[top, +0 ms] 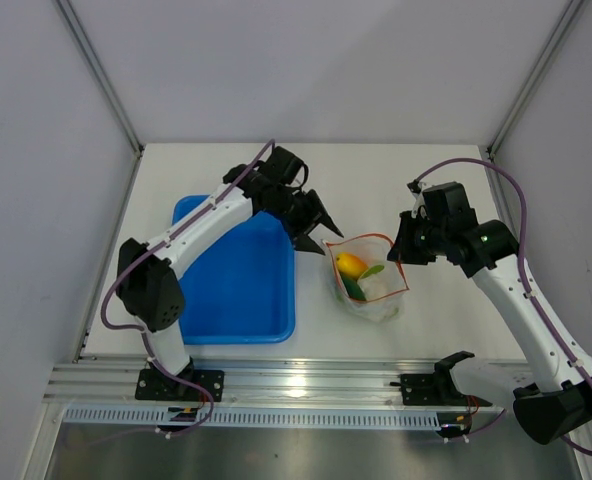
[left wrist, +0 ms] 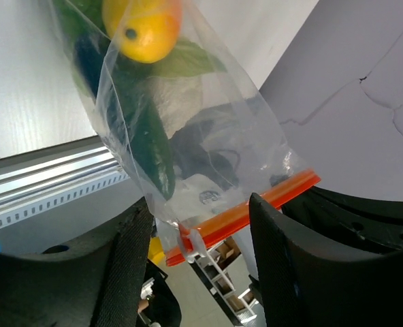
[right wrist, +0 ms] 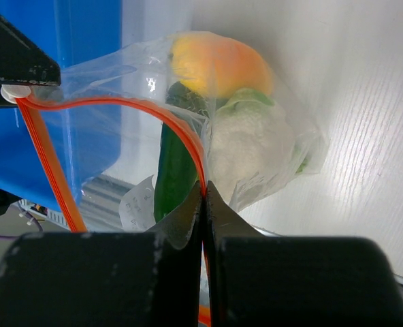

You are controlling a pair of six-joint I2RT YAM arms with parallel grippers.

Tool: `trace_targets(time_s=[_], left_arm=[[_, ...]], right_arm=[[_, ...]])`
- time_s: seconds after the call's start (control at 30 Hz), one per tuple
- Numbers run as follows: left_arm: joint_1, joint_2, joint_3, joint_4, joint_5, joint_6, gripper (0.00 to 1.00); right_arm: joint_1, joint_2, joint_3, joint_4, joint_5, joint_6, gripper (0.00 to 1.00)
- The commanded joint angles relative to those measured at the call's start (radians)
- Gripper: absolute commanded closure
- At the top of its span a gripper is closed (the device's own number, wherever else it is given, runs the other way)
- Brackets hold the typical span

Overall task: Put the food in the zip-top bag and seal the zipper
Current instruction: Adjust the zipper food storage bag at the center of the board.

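The clear zip-top bag (top: 368, 282) hangs between both grippers just right of the blue tray, its mouth upward. Inside it show an orange-yellow fruit (top: 350, 264), a dark green cucumber (right wrist: 174, 170) and a white-and-pale-green cabbage (right wrist: 246, 139). My right gripper (right wrist: 203, 192) is shut on the right end of the orange-red zipper (right wrist: 120, 103). At the bag's left corner, my left gripper (left wrist: 200, 204) stands open. That end of the zipper (left wrist: 256, 208), with a small white tab, lies between its fingers (left wrist: 123, 272), touching neither. From above, the left gripper (top: 318, 232) sits at the bag's upper left corner.
A blue plastic tray (top: 238, 290) lies left of the bag, under the left arm. White walls stand on three sides, and a metal rail (top: 296, 385) with the arm bases runs along the near edge.
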Motion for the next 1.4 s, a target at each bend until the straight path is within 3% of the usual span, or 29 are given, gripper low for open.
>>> trace_targets(time_s=[0.0, 0.27, 0.4, 0.6, 0.67, 0.7, 0.9, 1.17, 1.37], left_arm=[[-0.009, 0.015, 0.018, 0.097, 0.078, -0.028, 0.41], [-0.031, 0.003, -0.027, 0.142, 0.121, -0.038, 0.57], [-0.031, -0.003, -0.054, 0.191, 0.141, -0.047, 0.8], [-0.031, 0.028, -0.01, 0.244, 0.179, 0.016, 0.99], [-0.029, 0.047, 0.042, 0.235, 0.185, 0.057, 0.99], [-0.026, 0.057, 0.082, 0.223, 0.182, 0.106, 0.99], [-0.02, 0.185, 0.349, 0.033, 0.217, 0.353, 0.99], [-0.022, 0.184, 0.44, -0.082, 0.241, 0.727, 0.99], [-0.023, 0.098, 0.38, -0.11, 0.216, 0.821, 1.0]], right_arm=[[0.004, -0.023, 0.025, 0.005, 0.024, -0.006, 0.99], [0.01, -0.026, 0.019, 0.011, 0.038, -0.004, 0.99], [0.016, -0.031, 0.021, 0.005, 0.05, -0.006, 0.99], [0.019, -0.035, 0.021, -0.015, 0.053, -0.02, 0.89], [0.019, -0.043, 0.021, -0.023, 0.045, -0.026, 0.8], [0.019, -0.048, 0.021, -0.026, 0.044, -0.029, 0.67], [0.019, -0.063, 0.059, -0.044, -0.001, -0.053, 0.31], [0.002, -0.031, 0.174, -0.04, -0.161, -0.049, 0.23], [-0.01, -0.023, 0.214, 0.0, -0.24, -0.096, 0.24]])
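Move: The bag's zipper runs past the left fingertips, its left end about 2 cm to the right of that hand and 1 cm below. From there the mango in the bag lies roughly 8 cm right, 2 cm back and 12 cm below. The cucumber is some 8 cm right and 6 cm back, the cauliflower about 15 cm right and 5 cm back, both also low. From the right hand, already pinching the zipper's right stretch, the left end is about 17 cm left and 4 cm ahead. Rightward about 3 cm goes the left hand, its half-open fingers closing on the left end of the zipper. Keeping that pinch, it lifts some 4 cm, edging right and forward before easing partly back, while the wrist turns clockwise about 30 degrees. Once the left has hold, the right fingers open wide, let go of the zipper and rise about 7 cm, drifting left. ##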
